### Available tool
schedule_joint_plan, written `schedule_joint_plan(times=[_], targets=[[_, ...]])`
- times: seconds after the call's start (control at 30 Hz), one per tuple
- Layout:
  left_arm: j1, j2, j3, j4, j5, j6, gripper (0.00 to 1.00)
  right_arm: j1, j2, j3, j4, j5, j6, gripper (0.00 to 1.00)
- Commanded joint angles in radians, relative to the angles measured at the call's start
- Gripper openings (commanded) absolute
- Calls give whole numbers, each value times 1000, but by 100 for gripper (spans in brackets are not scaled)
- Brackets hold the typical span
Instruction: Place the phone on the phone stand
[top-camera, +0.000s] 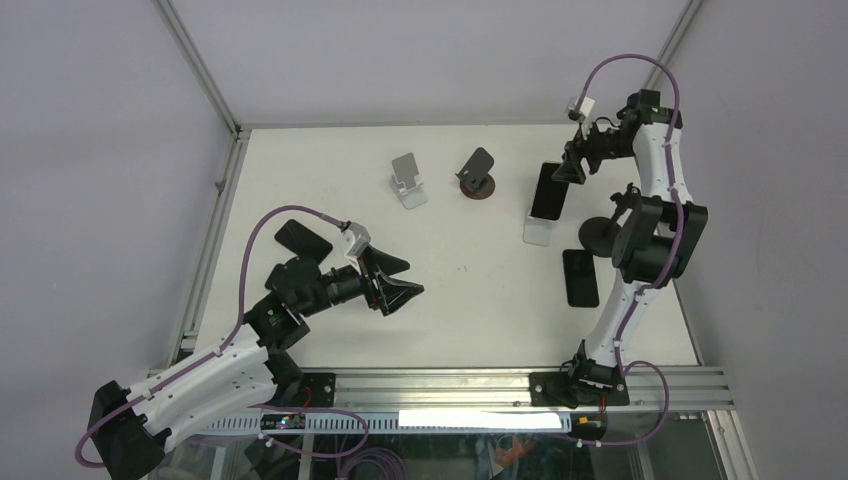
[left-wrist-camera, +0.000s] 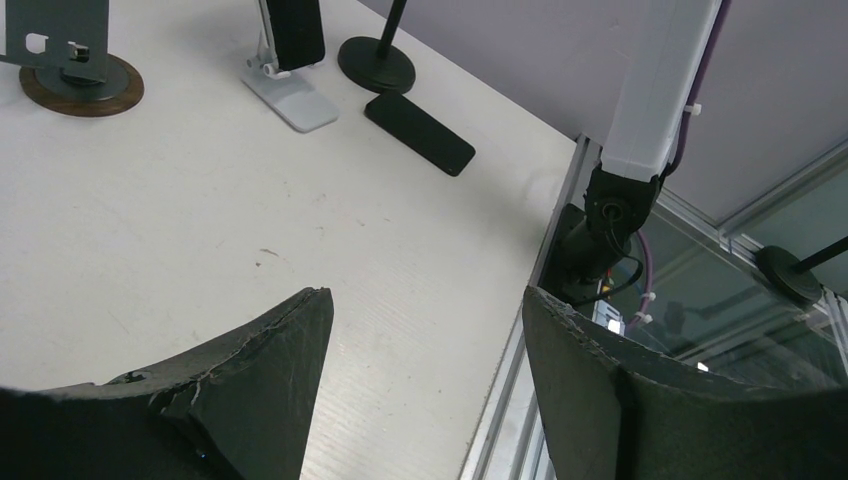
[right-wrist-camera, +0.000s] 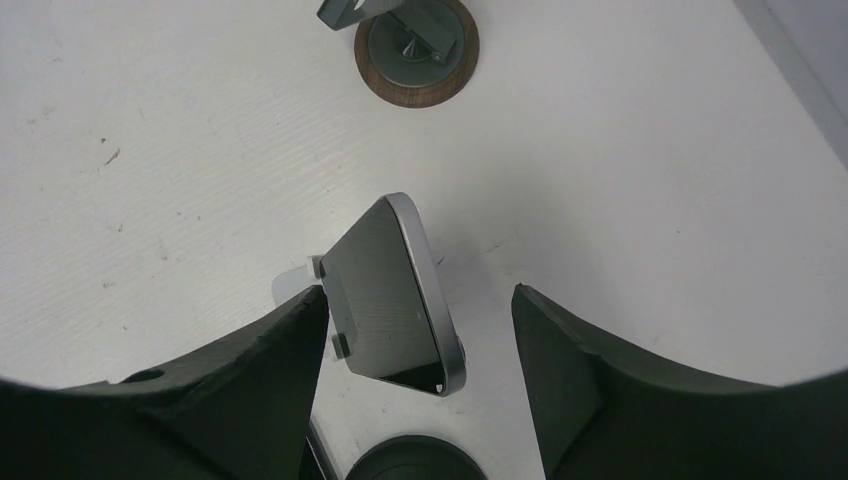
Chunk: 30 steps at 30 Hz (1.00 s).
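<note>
A black phone (top-camera: 547, 190) leans upright on a white phone stand (top-camera: 537, 232) at the right of the table. My right gripper (top-camera: 568, 172) hangs at the phone's top end and is open. From the right wrist, the phone (right-wrist-camera: 385, 300) rests against the stand's two small lips (right-wrist-camera: 340, 345), between my spread right gripper (right-wrist-camera: 420, 292) fingers; the left finger is close beside it and the right one is well apart. My left gripper (top-camera: 400, 280) stands open over bare table, nothing between its fingers (left-wrist-camera: 426, 292).
A second black phone (top-camera: 580, 277) lies flat near the right arm, beside a black round-based stand (top-camera: 600, 232). A silver stand (top-camera: 408, 182) and a dark stand on a brown disc (top-camera: 477, 175) stand at the back. A dark flat thing (top-camera: 303, 237) lies by the left arm.
</note>
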Motion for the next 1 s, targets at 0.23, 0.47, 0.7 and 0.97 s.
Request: schedule_joint_plan(times=[0.23, 0.47, 0.7, 0.97], targets=[[-4, -16, -4, 42, -28, -21, 72, 10, -210, -2, 91, -50, 125, 87], [-4, -37, -8, 13, -63, -31, 73, 83, -300, -58, 136, -71, 170, 96], [-4, -62, -13, -18, -101, -40, 74, 145, -306, -55, 145, -173, 259, 99], [-4, -71, -20, -31, -125, -45, 74, 238, -257, -31, 192, -165, 398, 99]])
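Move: The phone now leans on its silver stand just under my open right fingers. Its middle is about 3 cm left of my right hand, 3 cm back and 7 cm below. From that hand the dark stand on its brown disc is 18 cm left, 8 cm ahead and lower, and the black round-base stand some 13 cm right and 6 cm back. From my idle left hand the leaning phone is roughly 26 cm ahead, 31 cm right and 12 cm lower. I back my right hand off the phone, rising nearly straight up for about 7 cm. Still climbing a little, I then swing left over the phone's top and slightly back, about 10 cm sideways. Meanwhile the already parted fingers spread fully and tilt some 10 degrees nearer level. ##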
